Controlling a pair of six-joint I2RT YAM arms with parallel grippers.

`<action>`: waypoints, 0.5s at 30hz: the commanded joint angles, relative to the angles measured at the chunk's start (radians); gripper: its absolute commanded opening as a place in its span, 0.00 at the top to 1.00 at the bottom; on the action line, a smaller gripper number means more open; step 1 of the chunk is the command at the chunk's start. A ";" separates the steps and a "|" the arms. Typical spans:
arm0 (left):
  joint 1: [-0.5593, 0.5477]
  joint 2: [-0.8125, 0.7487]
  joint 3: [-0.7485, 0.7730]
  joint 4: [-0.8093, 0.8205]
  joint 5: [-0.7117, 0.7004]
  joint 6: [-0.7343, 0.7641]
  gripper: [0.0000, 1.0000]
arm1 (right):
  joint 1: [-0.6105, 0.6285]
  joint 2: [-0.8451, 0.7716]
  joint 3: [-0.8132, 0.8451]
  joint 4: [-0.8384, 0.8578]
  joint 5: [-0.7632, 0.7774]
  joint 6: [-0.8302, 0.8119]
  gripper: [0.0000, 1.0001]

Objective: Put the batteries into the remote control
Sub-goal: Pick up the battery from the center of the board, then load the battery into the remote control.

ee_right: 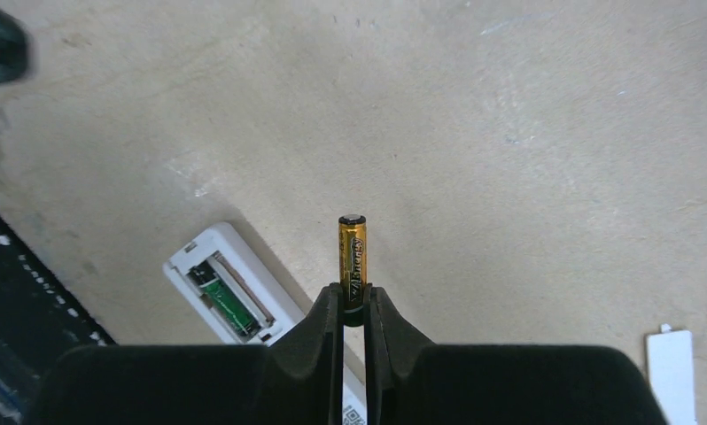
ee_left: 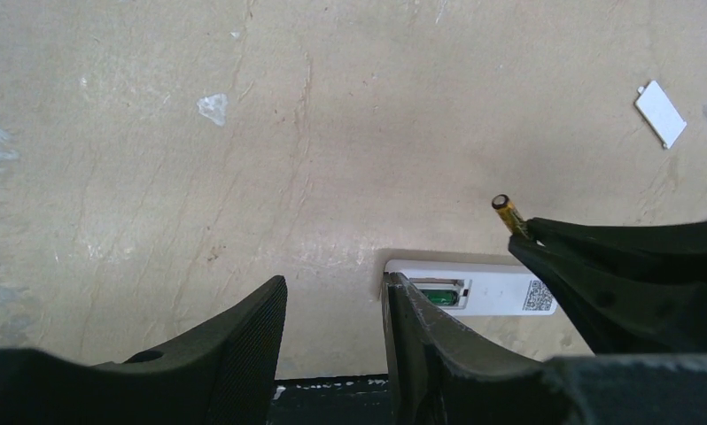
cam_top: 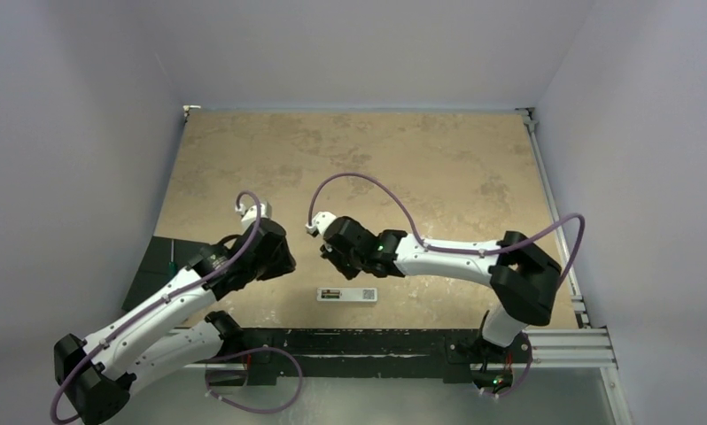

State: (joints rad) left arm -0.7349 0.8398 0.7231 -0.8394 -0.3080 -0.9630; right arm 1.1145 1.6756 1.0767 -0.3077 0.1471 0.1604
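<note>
The white remote control lies back-up near the table's front edge, its battery recess uncovered. A dark green battery sits in the recess. My right gripper is shut on the dark end of the gold-yellow battery, which sticks out forward beyond the fingertips, above the table and just past the remote. In the left wrist view that gold battery pokes out of the right gripper's fingers. My left gripper is open with nothing between its fingers, just left of the remote.
A small white battery cover lies loose on the table beyond the remote, also showing as the cover in the right wrist view. The black front rail runs just in front of the remote. Both arms hover close together above it.
</note>
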 commanded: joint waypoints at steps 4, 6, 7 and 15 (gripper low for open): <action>0.005 0.034 -0.062 0.101 0.068 -0.025 0.56 | 0.008 -0.131 -0.045 -0.047 -0.019 -0.003 1.00; 0.005 0.044 -0.084 0.128 0.086 -0.026 0.56 | 0.011 -0.150 -0.058 -0.053 -0.055 -0.007 1.00; 0.005 0.047 -0.093 0.139 0.093 -0.028 0.56 | 0.015 -0.157 -0.063 -0.058 -0.068 -0.012 1.00; 0.004 0.082 -0.166 0.226 0.160 -0.036 0.54 | 0.046 -0.167 -0.070 -0.105 -0.100 -0.061 1.00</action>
State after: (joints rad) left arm -0.7349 0.9112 0.5842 -0.6945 -0.1936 -0.9852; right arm 1.1469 1.5421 1.0088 -0.3943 0.0818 0.1406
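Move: The right hand already holds the battery; the empty slot it is bound for lies about 6 cm back of it, 1 cm left and 5 below, at the left end of the remote, whose middle is some 6 cm back and 3 right. The loose battery cover lies roughly 8 cm ahead and 16 right of that hand. From the empty left hand, the remote's middle is about 4 cm back, 13 right and 10 below, and the held battery about 2 cm ahead, 10 right and 6 below. Keeping its pinch on the battery, the right hand first carries it on upward another 2.5 cm, then swings back about 3.5 cm and some 2 cm to the right towards the remote, easing down about 1 cm and turning roughly 5 degrees counter-clockwise. At the same time the left hand, fingers staying part open, sinks about 5 cm beside the remote's left end while drifting a little right towards it and tipping its fingers slightly more downward, still without touching it. ##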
